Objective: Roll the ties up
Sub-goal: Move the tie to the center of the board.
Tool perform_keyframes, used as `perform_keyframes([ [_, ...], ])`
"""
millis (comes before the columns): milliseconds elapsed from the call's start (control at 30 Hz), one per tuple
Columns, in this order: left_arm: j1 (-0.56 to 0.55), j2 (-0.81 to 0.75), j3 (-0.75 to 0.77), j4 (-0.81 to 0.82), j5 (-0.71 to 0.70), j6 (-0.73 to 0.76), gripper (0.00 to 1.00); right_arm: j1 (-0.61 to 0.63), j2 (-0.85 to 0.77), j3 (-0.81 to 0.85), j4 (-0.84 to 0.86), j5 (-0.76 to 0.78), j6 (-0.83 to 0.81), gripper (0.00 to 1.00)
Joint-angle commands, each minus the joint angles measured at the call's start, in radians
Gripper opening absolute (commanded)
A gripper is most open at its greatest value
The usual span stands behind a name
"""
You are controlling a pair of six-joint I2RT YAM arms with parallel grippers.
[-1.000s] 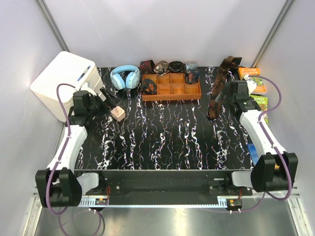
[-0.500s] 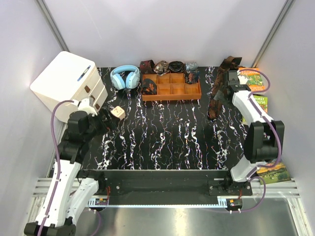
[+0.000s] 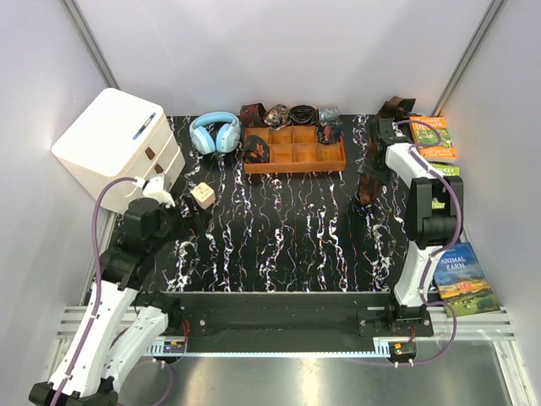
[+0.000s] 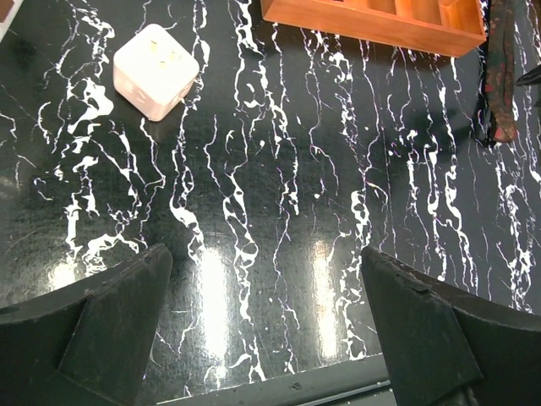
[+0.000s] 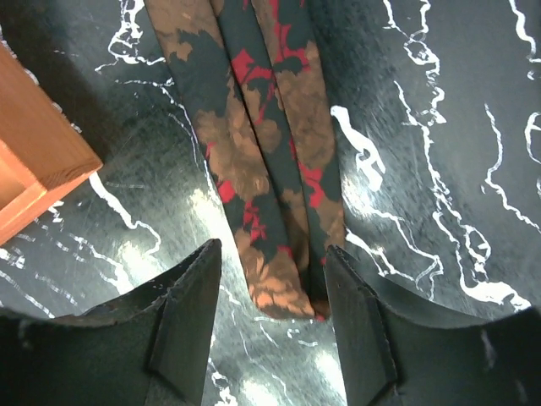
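Observation:
A long tie (image 3: 372,156), dark with reddish-tan blotches, lies stretched out at the right of the table, beside the orange-brown wooden tray (image 3: 294,167). My right gripper (image 3: 368,182) hangs over its near end. In the right wrist view the folded tie (image 5: 262,169) ends between the two black fingers (image 5: 190,313), with a gap on each side; the right gripper (image 5: 272,317) is open. My left gripper (image 3: 188,216) is wide open over bare tabletop, nothing between its fingers (image 4: 110,313). In the left wrist view the left gripper (image 4: 266,330) points toward the tray (image 4: 372,24) and the tie (image 4: 499,76).
A pink cube (image 3: 201,194) sits near the left gripper. A white drawer unit (image 3: 114,144) and blue headphones (image 3: 214,131) stand at the back left. Rolled fabric items (image 3: 287,112) line the back of the tray. Books (image 3: 435,135) lie along the right edge.
The right arm has reared up and brought its gripper over the tie's near end, its jaws narrowing. The left arm has drawn back toward the near edge, away from the drawer unit.

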State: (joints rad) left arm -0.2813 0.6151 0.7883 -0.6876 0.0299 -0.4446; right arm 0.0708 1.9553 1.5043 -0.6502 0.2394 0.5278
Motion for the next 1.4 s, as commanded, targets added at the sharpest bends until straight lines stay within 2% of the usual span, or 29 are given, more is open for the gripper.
perform_keyframes([
  [0, -0.004, -0.009, -0.001, 0.022, -0.022, 0.012, 0.97, 0.004, 0.054, 0.053, 0.004, -0.031, -0.026, 0.62],
  [400, -0.004, -0.011, -0.001, 0.022, -0.027, 0.007, 0.97, 0.030, 0.134, 0.074, 0.017, -0.032, -0.095, 0.62],
  [500, -0.004, -0.009, -0.001, 0.022, -0.027, 0.006, 0.97, 0.041, 0.136, 0.080, 0.015, -0.016, -0.106, 0.55],
  [633, -0.004, -0.011, -0.001, 0.022, -0.027, 0.006, 0.97, 0.049, 0.132, 0.085, 0.014, -0.002, -0.114, 0.29],
  [867, -0.006, -0.017, -0.001, 0.022, -0.027, 0.006, 0.97, 0.047, 0.117, 0.099, 0.001, 0.003, -0.129, 0.08],
  [1000, -0.004, -0.017, -0.001, 0.022, -0.027, 0.006, 0.97, 0.047, 0.074, 0.112, -0.028, 0.058, -0.127, 0.01],
  [1367, -0.006, -0.021, -0.001, 0.022, -0.027, 0.006, 0.97, 0.046, -0.053, -0.032, -0.020, 0.158, -0.042, 0.00],
])
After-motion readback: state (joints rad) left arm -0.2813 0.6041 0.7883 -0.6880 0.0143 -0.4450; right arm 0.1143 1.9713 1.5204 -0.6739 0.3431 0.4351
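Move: The tie's near end lies practically under the right hand, about 5 cm below and 1 cm to its left; the tie's far end is some 26 cm ahead and 11 cm to the right. The orange box's middle is roughly 12 cm ahead and 24 cm to the left of this hand, the green book about level with it and 23 cm to its right. From the left hand, the tie's near end is around 22 cm ahead, 54 cm right and 19 cm below. The tie is taken close to its near end: the right hand sinks about 4.5 cm onto it, easing some 2 cm left with a slight counter-clockwise turn, and its half-open fingers close fully, pinching a fold of the cloth. Still pinching, the hand then rises about 4 cm while slipping 2 cm back to the right. ##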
